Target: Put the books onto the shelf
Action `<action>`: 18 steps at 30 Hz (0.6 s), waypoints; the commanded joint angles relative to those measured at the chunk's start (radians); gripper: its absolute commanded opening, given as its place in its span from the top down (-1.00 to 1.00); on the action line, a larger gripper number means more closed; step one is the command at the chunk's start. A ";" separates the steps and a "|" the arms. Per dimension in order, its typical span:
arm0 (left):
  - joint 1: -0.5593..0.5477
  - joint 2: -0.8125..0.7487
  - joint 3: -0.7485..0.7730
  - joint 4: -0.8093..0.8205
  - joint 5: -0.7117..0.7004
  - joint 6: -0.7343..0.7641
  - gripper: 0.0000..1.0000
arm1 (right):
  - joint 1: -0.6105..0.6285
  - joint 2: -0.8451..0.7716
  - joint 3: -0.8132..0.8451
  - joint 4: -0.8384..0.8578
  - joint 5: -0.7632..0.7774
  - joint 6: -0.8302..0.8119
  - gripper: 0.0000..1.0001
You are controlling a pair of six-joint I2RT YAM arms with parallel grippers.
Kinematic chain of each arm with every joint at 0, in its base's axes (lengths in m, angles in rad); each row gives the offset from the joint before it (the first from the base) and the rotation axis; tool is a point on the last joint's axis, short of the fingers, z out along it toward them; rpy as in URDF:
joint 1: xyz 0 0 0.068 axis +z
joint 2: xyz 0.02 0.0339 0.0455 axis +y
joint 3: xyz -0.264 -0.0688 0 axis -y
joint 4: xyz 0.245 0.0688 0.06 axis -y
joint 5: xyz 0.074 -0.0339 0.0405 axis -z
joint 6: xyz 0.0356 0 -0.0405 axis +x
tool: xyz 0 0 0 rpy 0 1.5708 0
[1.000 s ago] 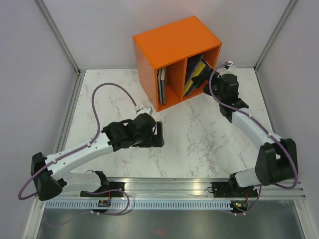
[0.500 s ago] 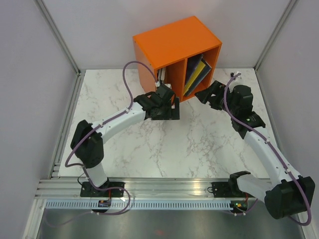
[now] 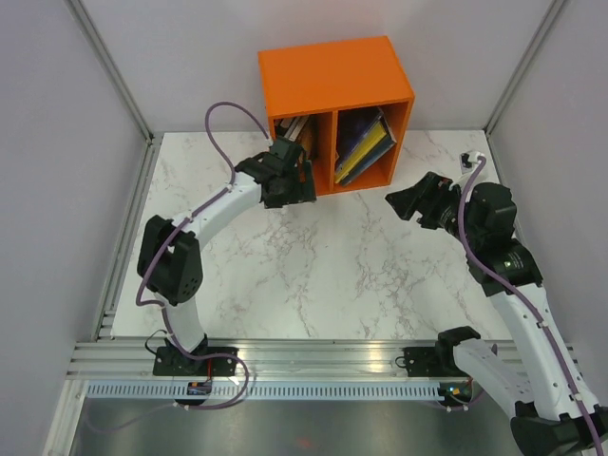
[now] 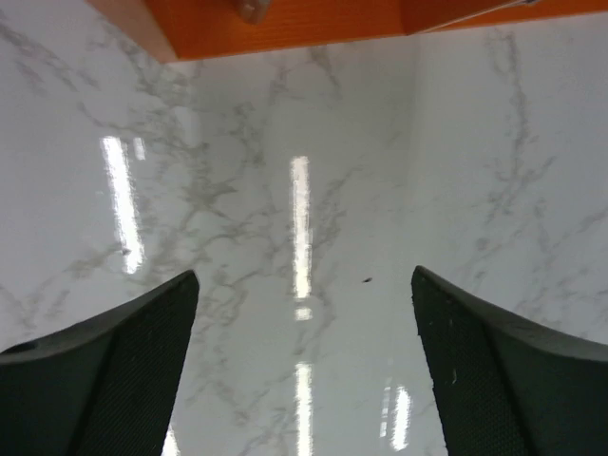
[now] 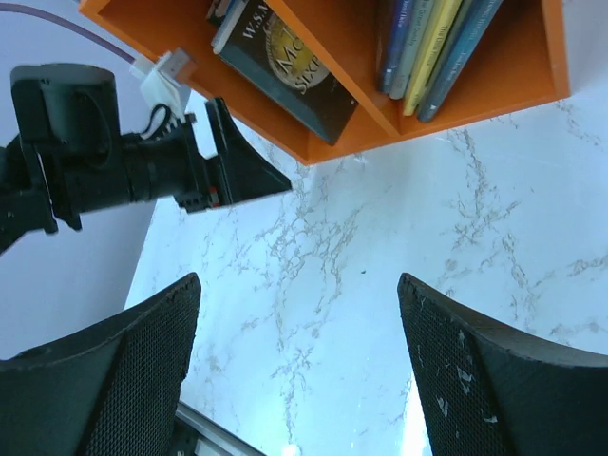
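Observation:
The orange shelf (image 3: pixel 332 76) stands at the back of the marble table, its two compartments facing the arms. A few thin books (image 3: pixel 297 126) stand in its left compartment, and several more (image 3: pixel 361 147) lean in the right one. The right wrist view shows a dark book (image 5: pixel 285 62) left of the divider and blue and yellow books (image 5: pixel 427 43) right of it. My left gripper (image 3: pixel 293 188) is open, just in front of the shelf's left compartment, over bare marble (image 4: pixel 302 275). My right gripper (image 3: pixel 404 202) is open and empty, off the shelf's front right corner (image 5: pixel 299 280).
Grey walls close in the table on the left, back and right. An aluminium rail (image 3: pixel 323 366) with both arm bases runs along the near edge. A purple cable (image 3: pixel 223 119) arcs over the left arm. The shelf's orange bottom edge (image 4: pixel 285 19) lies just beyond the left fingers.
The shelf has turned squarer to the arms and shifted back. My left arm moved forward to its front left. My right gripper drew back out of the right compartment, leaving the books inside.

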 commanded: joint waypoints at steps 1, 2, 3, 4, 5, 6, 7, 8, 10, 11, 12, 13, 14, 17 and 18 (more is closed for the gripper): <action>0.133 -0.001 0.046 0.007 -0.023 0.013 -0.87 | 0.000 -0.024 0.027 -0.075 0.012 -0.028 -0.75; 0.147 -0.001 0.049 0.005 -0.026 0.015 -0.88 | 0.000 -0.030 0.024 -0.078 0.010 -0.025 -0.75; 0.170 -0.002 0.057 0.001 -0.023 0.022 -0.88 | 0.000 -0.038 0.024 -0.090 0.006 -0.026 -0.75; 0.182 -0.002 0.064 -0.010 -0.025 0.025 -0.88 | 0.000 -0.042 0.022 -0.096 0.001 -0.026 -0.75; 0.193 -0.005 0.072 -0.019 -0.026 0.028 -0.88 | 0.000 -0.047 0.022 -0.101 0.000 -0.028 -0.75; 0.202 -0.012 0.078 -0.025 -0.025 0.030 -0.88 | 0.000 -0.051 0.021 -0.111 -0.003 -0.028 -0.75; 0.210 -0.016 0.081 -0.031 -0.019 0.036 -0.88 | 0.000 -0.061 0.016 -0.116 -0.006 -0.028 -0.75; 0.210 -0.030 0.077 -0.036 -0.013 0.036 -0.88 | 0.000 -0.065 0.015 -0.121 -0.009 -0.028 -0.75; 0.208 -0.080 0.039 -0.036 0.039 0.027 -0.84 | -0.001 -0.079 0.005 -0.128 -0.011 -0.028 -0.75; 0.205 -0.100 0.019 -0.034 0.052 0.022 -0.82 | 0.000 -0.084 0.001 -0.130 -0.013 -0.029 -0.75; 0.201 -0.149 -0.032 -0.034 0.056 0.004 -0.82 | 0.000 -0.087 -0.002 -0.133 -0.014 -0.028 -0.75; 0.189 -0.175 -0.061 -0.034 0.052 -0.005 -0.81 | 0.000 -0.091 -0.004 -0.134 -0.014 -0.028 -0.75; 0.182 -0.202 -0.092 -0.031 0.050 -0.016 -0.81 | 0.000 -0.093 -0.005 -0.137 -0.022 -0.029 -0.75; 0.159 -0.323 -0.214 -0.022 0.044 -0.050 -0.81 | 0.000 -0.100 -0.008 -0.144 -0.040 -0.034 -0.74; 0.149 -0.350 -0.269 -0.016 0.055 -0.053 -0.81 | 0.000 -0.102 -0.007 -0.151 -0.048 -0.040 -0.74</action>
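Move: The front edge of the shelf's left side panel stands about 5 cm left of the open left hand and some 3 cm ahead, at its height. The big dark book leans about 7 cm ahead and 3 cm right of that hand; the divider's front edge is some 11 cm right and 4 cm ahead. From the right hand that panel lies about 14 cm ahead, 34 cm left and 17 cm lower. Left hand sweeps 9 cm left, slightly forward, against the shelf's side panel, then rises, backing off 5 cm. ##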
